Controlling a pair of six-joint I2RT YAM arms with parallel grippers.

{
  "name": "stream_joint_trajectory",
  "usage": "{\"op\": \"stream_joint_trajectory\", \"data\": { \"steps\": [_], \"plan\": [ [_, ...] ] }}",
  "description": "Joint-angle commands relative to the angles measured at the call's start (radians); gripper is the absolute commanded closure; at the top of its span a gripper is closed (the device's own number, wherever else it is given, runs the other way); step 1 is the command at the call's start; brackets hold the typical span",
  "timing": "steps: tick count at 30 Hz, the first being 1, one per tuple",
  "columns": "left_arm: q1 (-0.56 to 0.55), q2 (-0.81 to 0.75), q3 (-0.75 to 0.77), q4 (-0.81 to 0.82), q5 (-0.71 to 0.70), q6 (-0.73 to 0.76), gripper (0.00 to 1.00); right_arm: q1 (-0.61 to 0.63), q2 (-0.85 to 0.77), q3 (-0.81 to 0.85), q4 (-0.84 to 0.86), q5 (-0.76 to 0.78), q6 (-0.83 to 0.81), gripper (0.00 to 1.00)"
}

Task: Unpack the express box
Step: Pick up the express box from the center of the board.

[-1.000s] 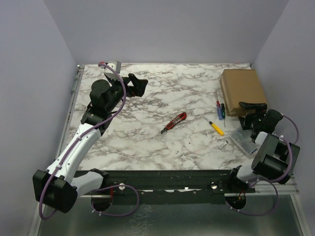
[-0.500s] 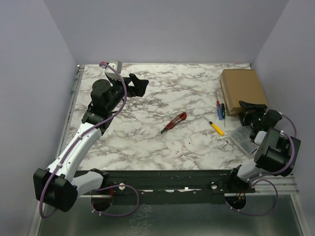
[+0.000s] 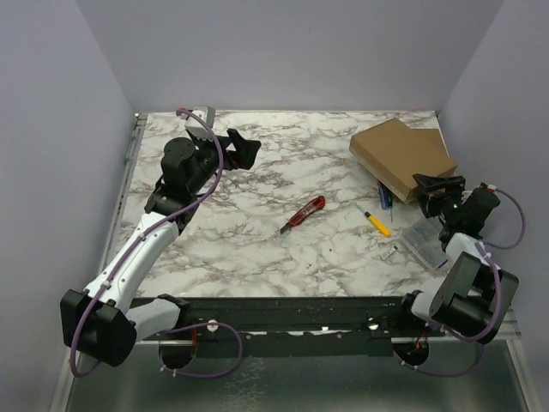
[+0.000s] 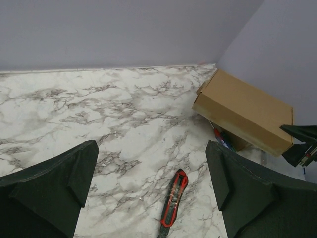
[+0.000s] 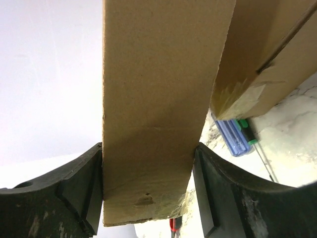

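Note:
The express box is a closed brown cardboard carton, tilted and turned at the back right of the table. My right gripper is shut on its near corner. In the right wrist view both black fingers press the two faces of the cardboard box near its taped end. My left gripper hangs open over the back left of the table, far from the box, with nothing between its fingers. The left wrist view looks across at the box and the red utility knife.
A red utility knife lies mid-table. A yellow-handled screwdriver and blue and red ones lie just under the box's near edge. A clear plastic packet and a small metal piece sit near the right arm.
The right gripper has closed on the box's near edge. The box has come up from lying square at the back right, swung round and shifted left. The left arm has barely moved.

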Motion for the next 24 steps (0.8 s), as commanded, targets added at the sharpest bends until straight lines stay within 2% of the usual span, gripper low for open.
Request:
{"op": "stream_joint_trajectory", "data": {
  "steps": [1,5,10,15,18,24],
  "plan": [
    [-0.004,0.021,-0.008,0.019,0.032,-0.010,0.01,0.021,-0.044,0.043,-0.045,-0.131,-0.044,0.62],
    [-0.004,0.032,-0.004,0.020,0.047,-0.013,0.01,0.110,-0.050,0.100,-0.088,-0.159,-0.060,0.65],
    [-0.004,0.045,-0.006,0.030,0.069,0.019,0.01,0.319,0.023,0.197,-0.126,-0.169,-0.080,0.65],
    [-0.020,0.049,0.003,0.079,0.185,0.053,0.01,0.492,0.136,0.260,-0.120,-0.162,-0.070,0.65],
    [-0.085,0.020,-0.048,0.111,0.160,0.187,0.01,0.553,0.213,0.314,-0.124,-0.185,-0.037,0.67],
    [-0.334,-0.083,-0.183,0.078,-0.013,0.661,0.01,0.660,0.276,0.378,-0.130,-0.193,0.004,0.69]
  ]
}}
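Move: Over the lower box at the board's right edge, the right hand already holds the express box by its near right edge, the box's middle about 6 cm ahead and 7 cm left. The middle of the board, marked by the red cutter, lies some 32 cm left, 8 cm back and 13 cm below. The lower box's middle is 8 cm ahead and 11 cm down; the blue screwdriver is 9 cm left, 2 cm back and 13 cm down. From the left hand, the express box is some 40 cm right, 3 cm ahead and 18 cm lower. Sweeping left about 24 cm, the right hand keeps its pinch across the express box's thickness and carries it from over the lower box towards the middle of the board, arching up 4 or 5 cm before sinking about 3, while turning some 45 degrees counter-clockwise. The left hand, fingers still wide open, first eases down, then swings right, back and lower to meet the box, rolling and turning clockwise. ##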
